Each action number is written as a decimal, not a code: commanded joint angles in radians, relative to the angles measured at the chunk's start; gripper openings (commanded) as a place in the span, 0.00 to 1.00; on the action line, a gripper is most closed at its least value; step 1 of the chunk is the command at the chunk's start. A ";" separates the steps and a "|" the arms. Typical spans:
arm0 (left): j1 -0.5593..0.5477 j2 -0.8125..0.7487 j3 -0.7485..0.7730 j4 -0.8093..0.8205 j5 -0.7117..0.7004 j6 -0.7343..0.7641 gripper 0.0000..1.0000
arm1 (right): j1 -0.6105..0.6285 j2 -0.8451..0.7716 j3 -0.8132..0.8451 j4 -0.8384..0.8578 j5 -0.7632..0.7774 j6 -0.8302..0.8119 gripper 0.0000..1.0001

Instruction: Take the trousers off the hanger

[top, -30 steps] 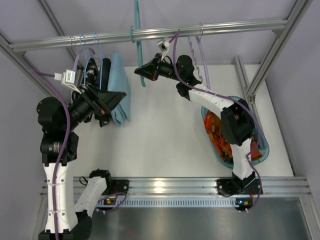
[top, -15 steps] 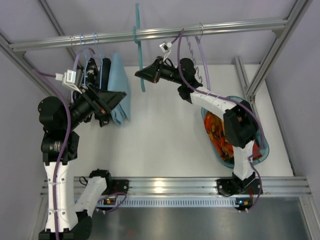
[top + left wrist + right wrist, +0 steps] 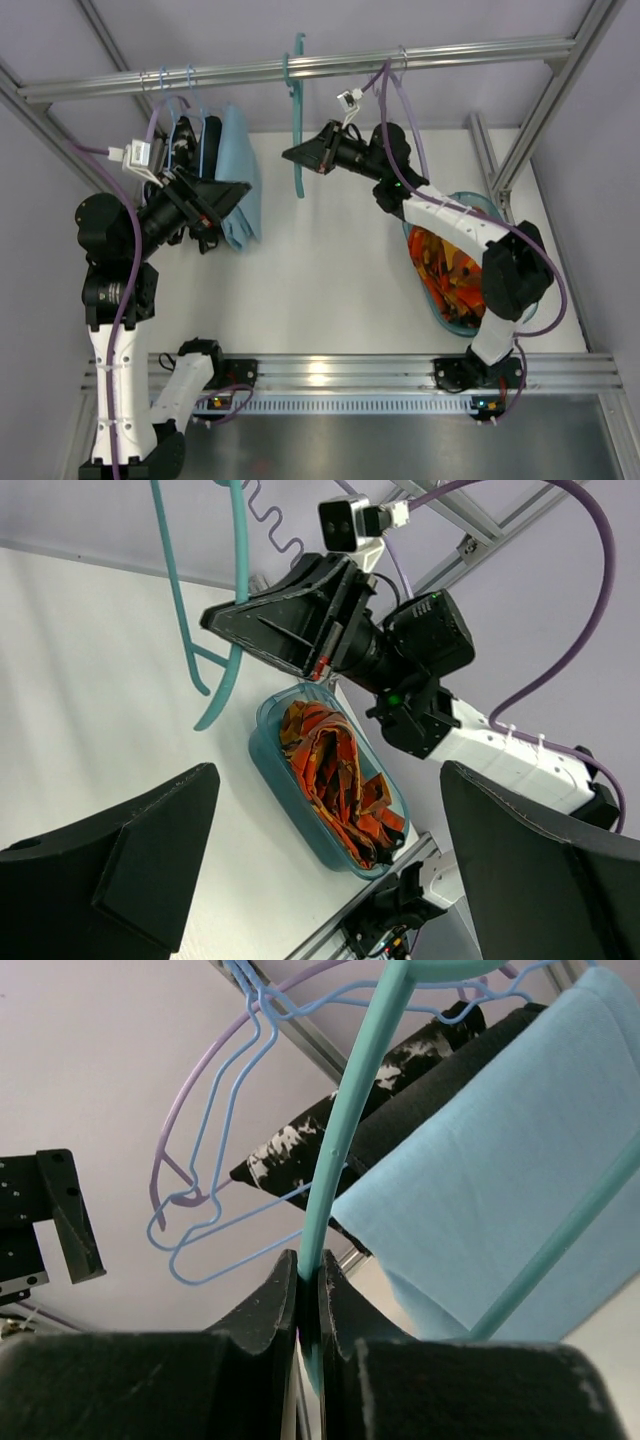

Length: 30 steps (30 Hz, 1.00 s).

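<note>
The teal-green hanger point(image 3: 298, 120) hangs bare from the top rail point(image 3: 450, 52), and my right gripper point(image 3: 297, 154) is shut on its thin bar. In the right wrist view the bar point(image 3: 345, 1140) runs up from between the closed jaws of the right gripper point(image 3: 308, 1285). The orange and brown trousers point(image 3: 450, 272) lie bunched in a teal tub point(image 3: 428, 298) on the table's right side, apart from the hanger. My left gripper point(image 3: 240, 192) stands wide open at the left with nothing between its fingers point(image 3: 120, 870). The left wrist view shows the trousers point(image 3: 335, 770) and the hanger point(image 3: 238, 580).
A light-blue cloth point(image 3: 240, 170) and black garments point(image 3: 400, 1110) hang at the rail's left end, with pale blue wire hangers point(image 3: 230, 1160) and a lilac hanger point(image 3: 170, 1150). Another lilac hanger point(image 3: 408, 110) hangs behind the right arm. Frame posts stand at both sides.
My right gripper has carried the hanger to the right along the rail. Its elbow has swung right, uncovering more of the tub. The left arm has not moved.
</note>
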State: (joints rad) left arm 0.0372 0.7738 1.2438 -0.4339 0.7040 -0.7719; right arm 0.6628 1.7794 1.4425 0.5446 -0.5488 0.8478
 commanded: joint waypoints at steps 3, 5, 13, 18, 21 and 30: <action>0.009 -0.022 0.019 0.024 -0.018 0.008 0.98 | 0.009 -0.126 -0.045 -0.103 0.078 -0.010 0.20; 0.010 -0.025 0.020 0.024 -0.021 0.014 0.98 | 0.011 -0.149 -0.062 -0.136 0.076 -0.009 0.43; 0.010 0.007 0.039 -0.006 -0.001 0.074 0.98 | 0.024 -0.276 -0.096 -0.236 0.116 -0.073 0.89; 0.010 0.103 0.107 -0.132 0.018 0.170 0.98 | 0.037 -0.363 -0.097 -0.362 0.157 -0.137 1.00; 0.010 0.151 0.172 -0.235 0.020 0.249 0.98 | 0.047 -0.431 -0.119 -0.412 0.164 -0.203 0.99; 0.012 0.268 0.336 -0.394 0.134 0.530 0.98 | 0.052 -0.681 -0.175 -0.615 0.119 -0.528 0.99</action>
State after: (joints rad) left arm 0.0437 1.0229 1.4773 -0.7479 0.7738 -0.4297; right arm 0.7006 1.1961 1.2747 0.0204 -0.4095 0.4999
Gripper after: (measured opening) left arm 0.983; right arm 0.993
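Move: My right fingers are still shut on the near arm of the teal hanger, whose middle is about 9 cm ahead and 5 cm above them; the rail it hooks over runs some 10 cm ahead and 14 cm up. From that hand the light blue trousers hang roughly 11 cm to the left and 8 cm ahead. From my open left hand, the blue trousers are about 18 cm ahead and 3 cm left, the teal hanger's middle some 20 cm ahead and 8 cm right. I ease my right hand a little further back and right with the teal hanger, open the fingers wide to let go of its arm, and then draw away faster, back and right and rising, about 16 cm in all. Late on, my left hand, staying wide open, pushes some 3 cm forward and as much down towards the blue trousers, rolling its left side up about 15 degrees; it touches nothing. ##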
